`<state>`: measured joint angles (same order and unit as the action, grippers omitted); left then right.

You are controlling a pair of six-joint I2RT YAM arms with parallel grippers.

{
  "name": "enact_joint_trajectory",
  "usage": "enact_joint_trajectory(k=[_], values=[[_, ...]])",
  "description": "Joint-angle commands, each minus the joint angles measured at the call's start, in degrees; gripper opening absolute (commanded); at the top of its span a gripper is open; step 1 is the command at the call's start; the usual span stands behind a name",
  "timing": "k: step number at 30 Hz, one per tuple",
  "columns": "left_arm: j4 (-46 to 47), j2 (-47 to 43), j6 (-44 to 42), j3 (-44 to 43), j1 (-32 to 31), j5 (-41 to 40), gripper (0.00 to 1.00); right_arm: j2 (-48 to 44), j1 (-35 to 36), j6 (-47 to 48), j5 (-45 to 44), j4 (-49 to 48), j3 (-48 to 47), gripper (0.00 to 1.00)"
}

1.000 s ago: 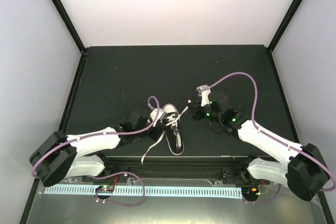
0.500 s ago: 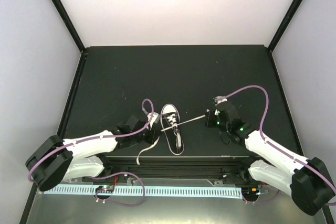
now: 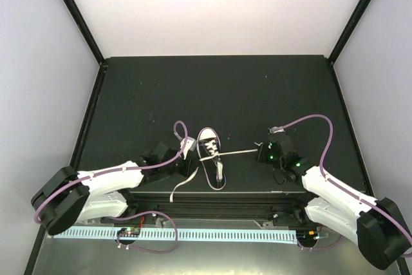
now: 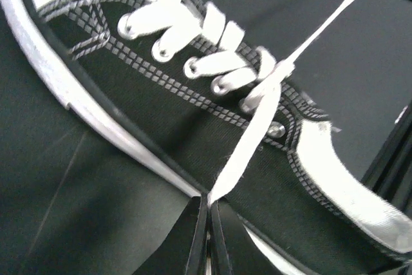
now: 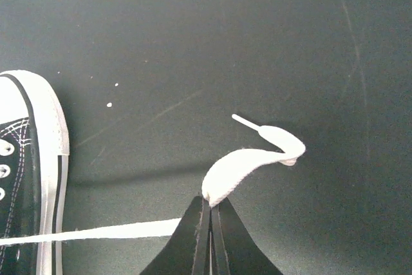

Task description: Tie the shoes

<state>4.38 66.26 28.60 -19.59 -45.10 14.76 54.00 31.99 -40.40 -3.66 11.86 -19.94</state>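
Observation:
A small black sneaker point(image 3: 211, 160) with a white toe cap lies between the arms, toe pointing away from them. My left gripper point(image 3: 192, 164) sits at its left side, shut on one white lace point(image 4: 254, 130) that runs up to the eyelets. The loose tail of that lace point(image 3: 177, 188) trails toward the near edge. My right gripper point(image 3: 259, 152) is to the right of the shoe, shut on the other lace point(image 3: 235, 152), which stretches taut from the shoe. Its free end point(image 5: 267, 149) curls past the fingertips of the right gripper point(image 5: 210, 203). The left gripper point(image 4: 208, 201) shows tight jaws.
The black table point(image 3: 212, 88) has raised walls at the back and both sides. A black rail point(image 3: 212, 199) runs along the near edge, just behind the heel. Purple cables point(image 3: 309, 120) loop over both arms.
My right gripper has moved right and nearer, drawing its lace out straight from the shoe. My left gripper has shifted slightly left, and its lace is pulled out too.

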Motion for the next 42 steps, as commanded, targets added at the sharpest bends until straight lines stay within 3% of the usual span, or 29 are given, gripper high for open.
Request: enact_joint_trajectory(k=[1,11,17,21,25,27,28,30,32,36,42], values=[[7.45,-2.45,-0.92,-0.32,-0.25,1.82,0.02,-1.59,-0.77,0.54,-2.96,0.43,-1.10,0.02],[12.07,-0.35,-2.37,-1.84,-0.25,2.11,0.01,2.40,-0.79,1.96,-4.07,-0.87,-4.84,0.02],[13.00,-0.28,-2.47,-1.85,-0.25,3.08,0.02,15.02,-0.74,4.66,-2.49,-4.36,-14.86,0.02],[13.26,-0.79,-2.61,-2.02,-0.25,3.07,0.01,28.60,0.14,7.50,13.70,-8.32,-26.99,0.02],[13.35,-1.91,-2.58,-1.94,-0.36,3.03,0.02,38.54,7.82,13.09,29.87,-4.84,-40.59,0.02],[12.72,-2.77,-2.69,-1.81,-0.30,2.45,0.02,38.72,10.69,13.63,34.30,-4.99,-41.72,0.10],[12.55,-3.20,-2.80,-1.70,-0.32,2.18,0.02,37.84,10.99,13.08,36.25,-6.52,-40.23,0.24],[12.28,-3.63,-2.98,-1.59,-0.26,1.64,0.02,34.63,10.73,12.70,36.82,-8.50,-35.42,0.62],[12.03,-3.48,-3.15,-1.63,-0.29,1.55,0.01,31.38,9.14,13.72,32.78,-7.21,-31.87,0.78],[11.81,-1.79,-3.23,-2.63,-0.25,1.54,0.02,26.95,2.91,15.45,35.92,-8.86,-23.58,0.81],[11.51,1.18,-2.30,-5.41,-0.17,1.12,0.02,17.69,3.03,23.69,41.53,-19.29,-11.09,0.81]])
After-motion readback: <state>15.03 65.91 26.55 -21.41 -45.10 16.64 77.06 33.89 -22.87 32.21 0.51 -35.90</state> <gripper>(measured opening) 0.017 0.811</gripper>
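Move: The right hand holds its lace taut; the knot on the shoe, over which the lace goes next, lies some 20 cm to its left, about 2 cm back and near its own height. The shoe's toe is roughly 22 cm left and 7 cm ahead of it, 4 cm lower. From the left hand, pinching the other lace, the knot is about 7 cm right and 3 cm ahead; that lace's tail trails roughly 6 cm left and 9 cm back. Still pinching its lace close to the shoe, the left hand rises about 5 cm and eases a little right and forward towards the knot, while the right hand first creeps up and forward, then sweeps its lace forward and some 22 cm left over the shoe, rising about 9 cm and turning some 40 degrees counter-clockwise. At the far end of that sweep the right fingers open wide and let go of the lace, and the hand comes back right about 9 cm, sinking around 4 cm, and stays open beside the shoe. ##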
